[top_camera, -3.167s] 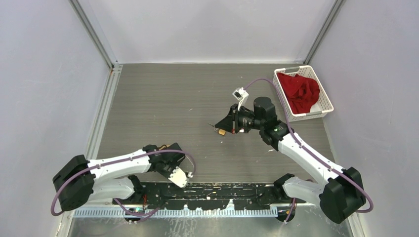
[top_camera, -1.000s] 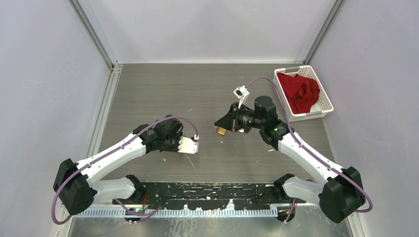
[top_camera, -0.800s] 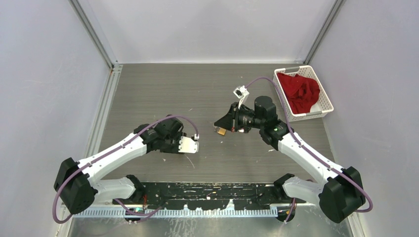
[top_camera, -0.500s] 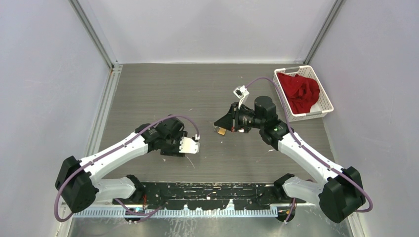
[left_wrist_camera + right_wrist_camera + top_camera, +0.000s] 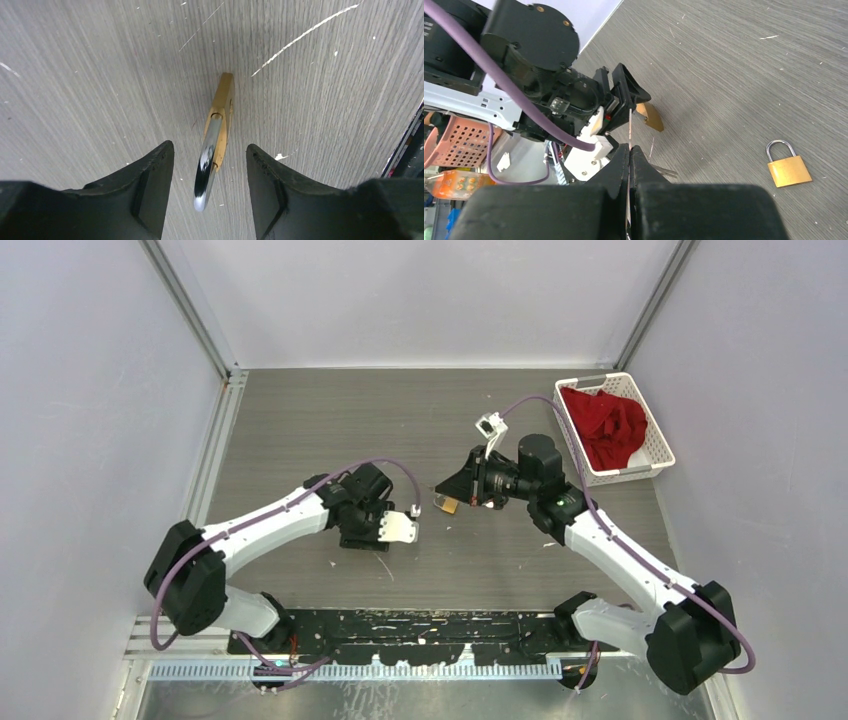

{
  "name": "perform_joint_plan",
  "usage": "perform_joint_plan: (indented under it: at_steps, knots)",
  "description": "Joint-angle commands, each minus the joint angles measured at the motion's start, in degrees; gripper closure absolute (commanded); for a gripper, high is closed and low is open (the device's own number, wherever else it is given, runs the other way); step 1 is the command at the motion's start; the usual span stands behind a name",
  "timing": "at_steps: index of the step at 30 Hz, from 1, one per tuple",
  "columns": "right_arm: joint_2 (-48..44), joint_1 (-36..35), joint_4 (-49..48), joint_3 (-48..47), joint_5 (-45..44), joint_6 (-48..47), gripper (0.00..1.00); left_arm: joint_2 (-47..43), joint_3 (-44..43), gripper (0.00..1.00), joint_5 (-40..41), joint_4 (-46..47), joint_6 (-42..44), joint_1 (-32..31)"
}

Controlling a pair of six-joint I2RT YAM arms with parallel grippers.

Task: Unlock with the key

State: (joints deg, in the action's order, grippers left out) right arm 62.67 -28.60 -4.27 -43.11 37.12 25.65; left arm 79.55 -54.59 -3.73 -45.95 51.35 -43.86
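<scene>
A brass padlock (image 5: 221,107) with a chrome shackle (image 5: 206,172) stands edge-on between the fingers of my left gripper (image 5: 209,150). That gripper is open and neither finger touches the padlock. The right wrist view shows the same padlock (image 5: 650,116) tilted just below the left gripper's fingers (image 5: 629,90). My right gripper (image 5: 629,148) is shut on the thin key (image 5: 630,125), whose blade points toward that padlock. From above, the left gripper (image 5: 365,538) sits left of the right gripper (image 5: 440,490). A second brass padlock (image 5: 789,171) lies flat near the right gripper (image 5: 447,504).
A white basket (image 5: 655,435) holding a red cloth (image 5: 610,425) stands at the back right. A second key hangs from my right fingers. Grey walls close in both sides of the table.
My left arm has swung right toward the table's middle and its jaws are now open around the padlock. The right arm, holding the key, has barely moved.
</scene>
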Motion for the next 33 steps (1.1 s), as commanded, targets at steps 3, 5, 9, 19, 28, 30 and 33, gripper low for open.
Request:
perform_joint_plan:
  at_steps: [3,5,9,19,28,30,33]
  knots:
    - [-4.28,1.64,0.01,0.94,-0.72,-1.08,0.99,4.11,-3.42,0.46,-2.87,-1.06,1.02,0.14]
    - [-5.65,2.65,1.11,2.12,-1.14,-1.42,0.99,5.18,-3.68,0.46,-3.27,-3.39,2.46,-0.03]
    - [-8.03,4.83,2.64,3.88,-1.31,-1.15,0.99,7.41,-3.8,0.48,-2.04,-3.17,3.74,-0.2]
    - [-11.62,6.89,4.31,5.48,-0.41,-0.82,0.99,12.31,-5.68,0.55,2.38,-1.69,4.77,-1.13]
    - [-11.88,7.62,3.79,5.77,0.56,-0.43,0.99,12.76,-4.49,0.79,3.6,-2.76,4.93,-3.1]
    - [-11.87,7.65,3.67,5.8,0.75,-0.34,0.99,12.99,-4.55,0.8,3.68,-2.88,4.58,-3.4]
    - [-12.03,7.73,3.73,5.67,0.74,-0.34,0.99,13.24,-4.48,0.76,3.5,-3.36,4.13,-3.81]
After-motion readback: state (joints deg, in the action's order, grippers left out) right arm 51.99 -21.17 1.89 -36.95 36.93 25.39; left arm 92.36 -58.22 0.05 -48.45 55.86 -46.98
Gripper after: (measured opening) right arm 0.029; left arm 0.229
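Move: The large brass padlock stands on edge below the left hand's open fingers, its middle about 2 cm to the right, level fore and aft, and some 5 cm down, shackle towards the robot's left. The small brass padlock lies roughly 16 cm to this hand's right, level with it. From the right hand, which holds a key pointing left, the large padlock lies about 13 cm left, 4 back and 21 below; the small one is some 3 cm right and 3 back, also far below. Straight down by about 4 cm, the left hand sinks with open fingers astride the large padlock's shackle end, its wrist tilting some 12 degrees until the fingers point nearly straight down; low beside the padlock, it closes them and pinches it. Meanwhile the right hand, still shut on the key, draws about 5 cm to the right, away from the large padlock, swinging a little clockwise. ##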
